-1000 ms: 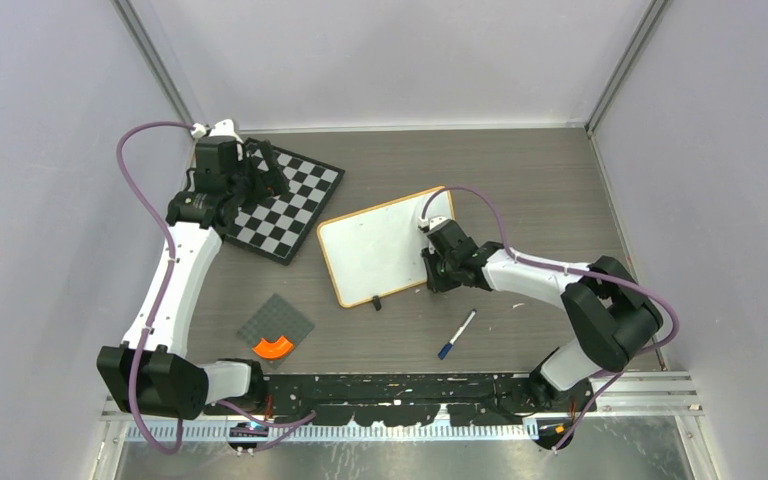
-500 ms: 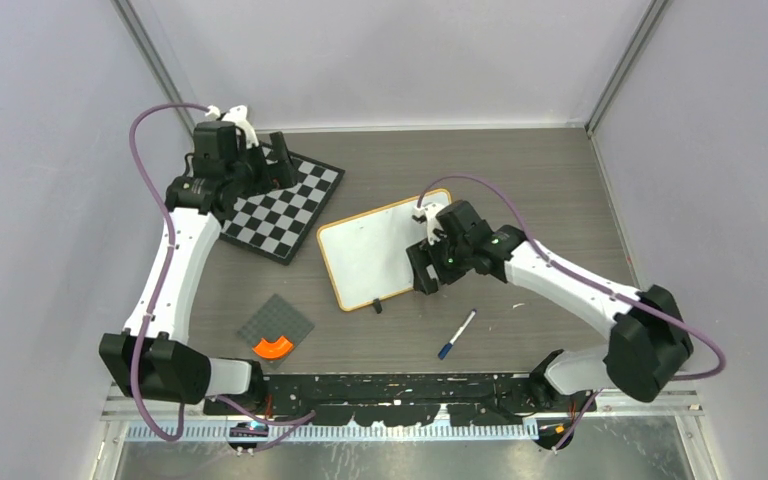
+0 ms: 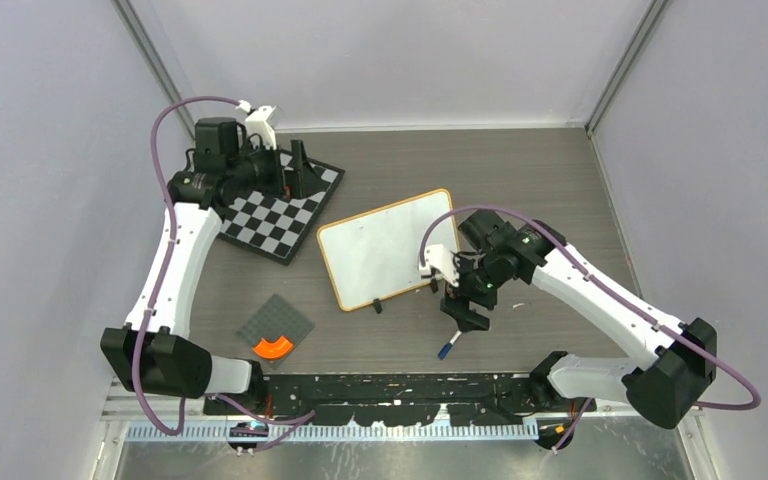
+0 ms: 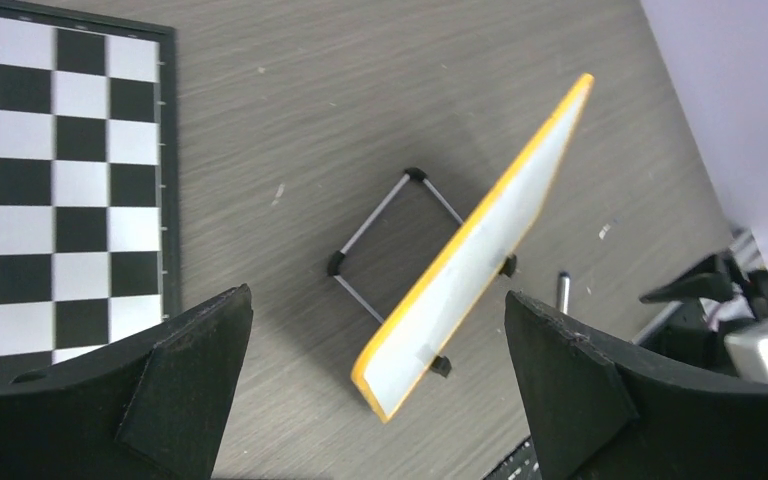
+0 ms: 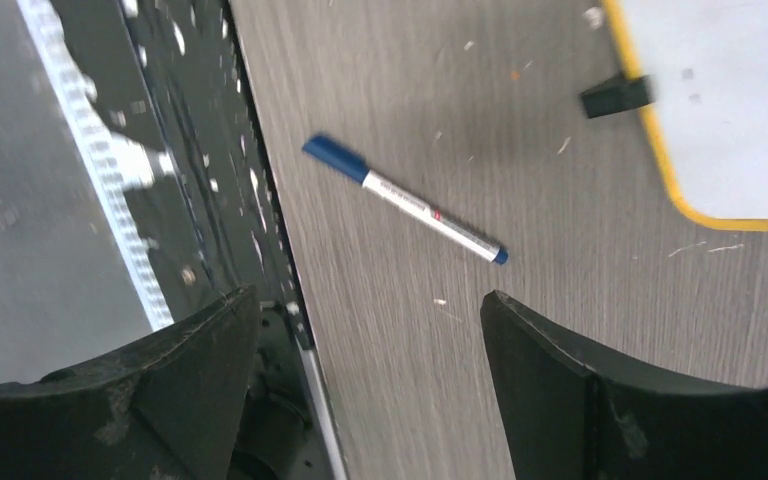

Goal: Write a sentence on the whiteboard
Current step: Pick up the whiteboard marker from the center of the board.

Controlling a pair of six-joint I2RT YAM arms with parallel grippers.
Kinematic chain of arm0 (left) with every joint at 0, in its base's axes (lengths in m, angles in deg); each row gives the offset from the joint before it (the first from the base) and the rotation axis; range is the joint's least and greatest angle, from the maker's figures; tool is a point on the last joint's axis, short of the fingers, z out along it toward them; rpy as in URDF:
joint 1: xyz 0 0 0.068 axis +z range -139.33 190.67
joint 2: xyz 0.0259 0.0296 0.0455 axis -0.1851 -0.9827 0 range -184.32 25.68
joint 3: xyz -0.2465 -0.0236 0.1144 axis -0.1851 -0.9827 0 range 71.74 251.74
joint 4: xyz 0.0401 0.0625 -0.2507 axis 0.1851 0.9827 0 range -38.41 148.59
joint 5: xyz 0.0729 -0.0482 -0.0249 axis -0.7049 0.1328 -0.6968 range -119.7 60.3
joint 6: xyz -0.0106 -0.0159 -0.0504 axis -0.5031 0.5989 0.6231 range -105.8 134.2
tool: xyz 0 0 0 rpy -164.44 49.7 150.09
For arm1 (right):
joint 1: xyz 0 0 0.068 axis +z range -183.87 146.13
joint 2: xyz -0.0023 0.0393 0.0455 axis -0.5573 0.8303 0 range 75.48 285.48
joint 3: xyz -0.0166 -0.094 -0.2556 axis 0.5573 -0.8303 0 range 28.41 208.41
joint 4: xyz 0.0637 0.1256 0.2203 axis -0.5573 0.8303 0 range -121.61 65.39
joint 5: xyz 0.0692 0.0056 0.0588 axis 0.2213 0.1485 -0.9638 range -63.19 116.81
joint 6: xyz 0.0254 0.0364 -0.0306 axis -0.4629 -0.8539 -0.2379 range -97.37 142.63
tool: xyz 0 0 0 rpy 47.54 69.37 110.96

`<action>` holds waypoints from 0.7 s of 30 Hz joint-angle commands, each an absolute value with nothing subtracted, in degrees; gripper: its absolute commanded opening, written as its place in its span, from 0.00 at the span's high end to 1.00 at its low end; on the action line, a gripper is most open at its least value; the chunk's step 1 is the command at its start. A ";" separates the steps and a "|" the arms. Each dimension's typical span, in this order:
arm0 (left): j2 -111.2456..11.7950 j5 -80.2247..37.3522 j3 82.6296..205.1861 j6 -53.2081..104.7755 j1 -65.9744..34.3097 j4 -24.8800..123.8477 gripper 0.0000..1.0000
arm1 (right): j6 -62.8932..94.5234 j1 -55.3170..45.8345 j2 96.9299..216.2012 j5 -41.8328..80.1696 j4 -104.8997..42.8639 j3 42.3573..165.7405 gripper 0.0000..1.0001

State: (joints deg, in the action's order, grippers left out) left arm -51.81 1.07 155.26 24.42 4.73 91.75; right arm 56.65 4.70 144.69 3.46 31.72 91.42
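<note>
The whiteboard (image 3: 385, 245), white with a light wooden frame and black clip feet, sits mid-table. In the left wrist view the whiteboard (image 4: 480, 235) shows edge-on, tilted up on a thin wire stand (image 4: 385, 225). A blue-capped marker pen (image 3: 454, 340) lies on the table near the front edge, below the board's right corner. My right gripper (image 3: 465, 312) hovers well above it, open and empty; the pen (image 5: 405, 200) lies ahead of its fingers, and the board's corner (image 5: 730, 110) is at upper right. My left gripper (image 3: 295, 168) hangs open over the chessboard, facing the whiteboard.
A black-and-white chessboard (image 3: 278, 212) lies at the back left. A grey studded plate (image 3: 278, 322) with an orange curved piece (image 3: 272, 347) sits at the front left. The black base rail (image 3: 390, 385) runs along the near edge, close to the pen. Walls enclose the table.
My right gripper left the whiteboard's right edge, swung toward the near edge over the pen, and opened. The left arm lifted and turned right toward the board.
</note>
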 commanded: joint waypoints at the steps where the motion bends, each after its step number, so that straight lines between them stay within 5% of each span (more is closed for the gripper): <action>1: -49.77 10.48 154.16 22.13 4.76 91.21 0.00 | 73.79 4.78 146.08 3.16 36.91 88.30 0.17; 21: -48.11 10.26 151.57 23.14 4.78 89.63 0.00 | 87.71 8.14 158.41 12.74 17.24 76.31 0.36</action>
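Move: The whiteboard marker lies on the table almost straight beneath the right hand, about 13 cm down, roughly 1 cm back and 1 cm left. The whiteboard's middle is some 15 cm ahead and 14 cm left of that hand, 10 cm lower; its nearer black clip is about 8 cm ahead and 5 cm left, 13 cm down. From the left hand the marker is about 21 cm back, 28 cm right and 28 cm below. The marker is neared from above: the right hand sinks about 10 cm towards it, slipping a couple of centimetres right early on, while it turns some 30 degrees counter-clockwise and its left-leaning fingers come closer to vertical. They close part way, still well apart and not yet on the marker. The left hand, open, draws back about 2.5 cm and slightly right. ##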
